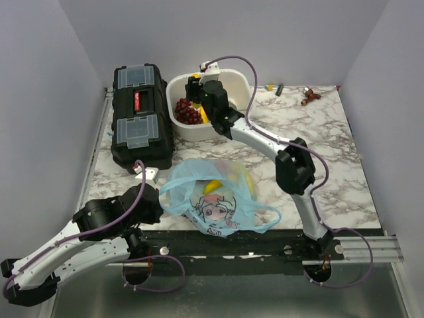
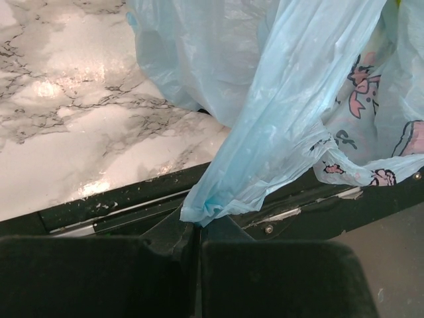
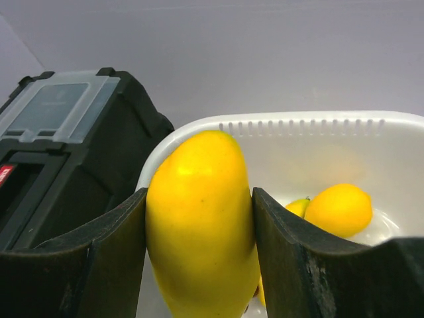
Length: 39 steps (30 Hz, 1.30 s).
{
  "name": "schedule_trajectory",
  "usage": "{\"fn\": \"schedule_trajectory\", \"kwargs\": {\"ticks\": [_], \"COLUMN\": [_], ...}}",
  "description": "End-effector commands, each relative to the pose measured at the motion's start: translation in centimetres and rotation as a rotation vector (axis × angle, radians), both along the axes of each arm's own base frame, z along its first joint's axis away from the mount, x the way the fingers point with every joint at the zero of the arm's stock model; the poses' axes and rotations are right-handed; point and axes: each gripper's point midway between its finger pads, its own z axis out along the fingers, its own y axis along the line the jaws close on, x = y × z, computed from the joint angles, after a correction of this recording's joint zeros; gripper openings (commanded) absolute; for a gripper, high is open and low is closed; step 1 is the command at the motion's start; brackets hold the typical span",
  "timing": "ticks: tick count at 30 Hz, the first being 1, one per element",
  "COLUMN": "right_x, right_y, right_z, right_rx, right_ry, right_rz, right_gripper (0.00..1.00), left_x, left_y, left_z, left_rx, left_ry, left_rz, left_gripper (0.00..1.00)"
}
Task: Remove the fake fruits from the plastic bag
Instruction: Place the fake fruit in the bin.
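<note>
The light-blue plastic bag [image 1: 212,199] with a cartoon girl face lies at the near table edge, and a yellow fruit [image 1: 213,186] shows through its open top. My left gripper [image 2: 197,228] is shut on a bunched handle of the bag [image 2: 265,119], by the bag's left side. Over the white tub [image 1: 238,83], my right gripper [image 3: 199,193] is shut on a smooth yellow fake fruit [image 3: 199,245]. A dark purple grape bunch [image 1: 187,112] lies in the tub.
A black toolbox [image 1: 139,112] stands left of the tub, close to the right gripper [image 1: 193,88]. An orange-yellow lemon [image 3: 338,209] and a smaller yellow piece lie in the tub [image 3: 298,126]. Small objects [image 1: 309,96] lie at the back right of the table.
</note>
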Motion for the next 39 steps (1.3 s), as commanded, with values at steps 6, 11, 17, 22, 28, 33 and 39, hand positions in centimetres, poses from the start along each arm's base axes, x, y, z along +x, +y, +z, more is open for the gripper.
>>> {"fn": "schedule_trajectory", "kwargs": {"ticks": [6,11,17,22,28,33,39], "right_x": [3.6,4.5,4.5,4.2,3.5,2.0,-0.9], "right_y": [5.6,6.3,6.7,6.7,6.4,5.4,2.1], "right_z": [-7.0,-11.6,-15.2,-15.7,-13.2,-8.4,-2.5], "right_rx": [0.013,-0.003,-0.045,-0.075,-0.086,-0.066,-0.095], "right_ry": [0.094,0.136,0.183,0.199,0.209,0.225,0.276], "right_rz": [0.116,0.105,0.126,0.139,0.149,0.155,0.121], "right_gripper": [0.04,0.13,0.33,0.54,0.89,0.91,0.95], "left_x": [0.1,0.2,0.2,0.2,0.3,0.3,0.2], "left_y": [0.4,0.5,0.7,0.8,1.0,1.0,0.8], "left_z": [0.2,0.2,0.4,0.7,0.7,0.6,0.3], "left_rx": [-0.015,-0.010,-0.020,-0.046,-0.047,-0.036,-0.019], "left_ry": [-0.024,-0.024,-0.032,-0.049,-0.054,-0.046,-0.033], "left_rz": [0.011,0.022,0.033,0.037,0.054,0.049,0.042], "left_gripper": [0.00,0.00,0.00,0.00,0.00,0.00,0.00]}}
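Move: The mango, already in the right fingers over the bin, is bound for the floor near the bin's left wall: 2 cm ahead of that hand, about 6 left, some 20 below. At about that depth lie the grapes, 6 ahead and 5 left, the banana, roughly 5 ahead and 3 right, and the lemon, 13 ahead and 9 right. From the left hand the spot is about 44 cm ahead, 2 right and 8 below. The mango is carried down into the left side of the bin by the right hand, some 15 cm down while easing about 5 forward and 6 left. There the fingers spread from part open to nearly full and let go; the hand, tipping down about 15 degrees, then backs up 4 cm and slightly towards the base. ##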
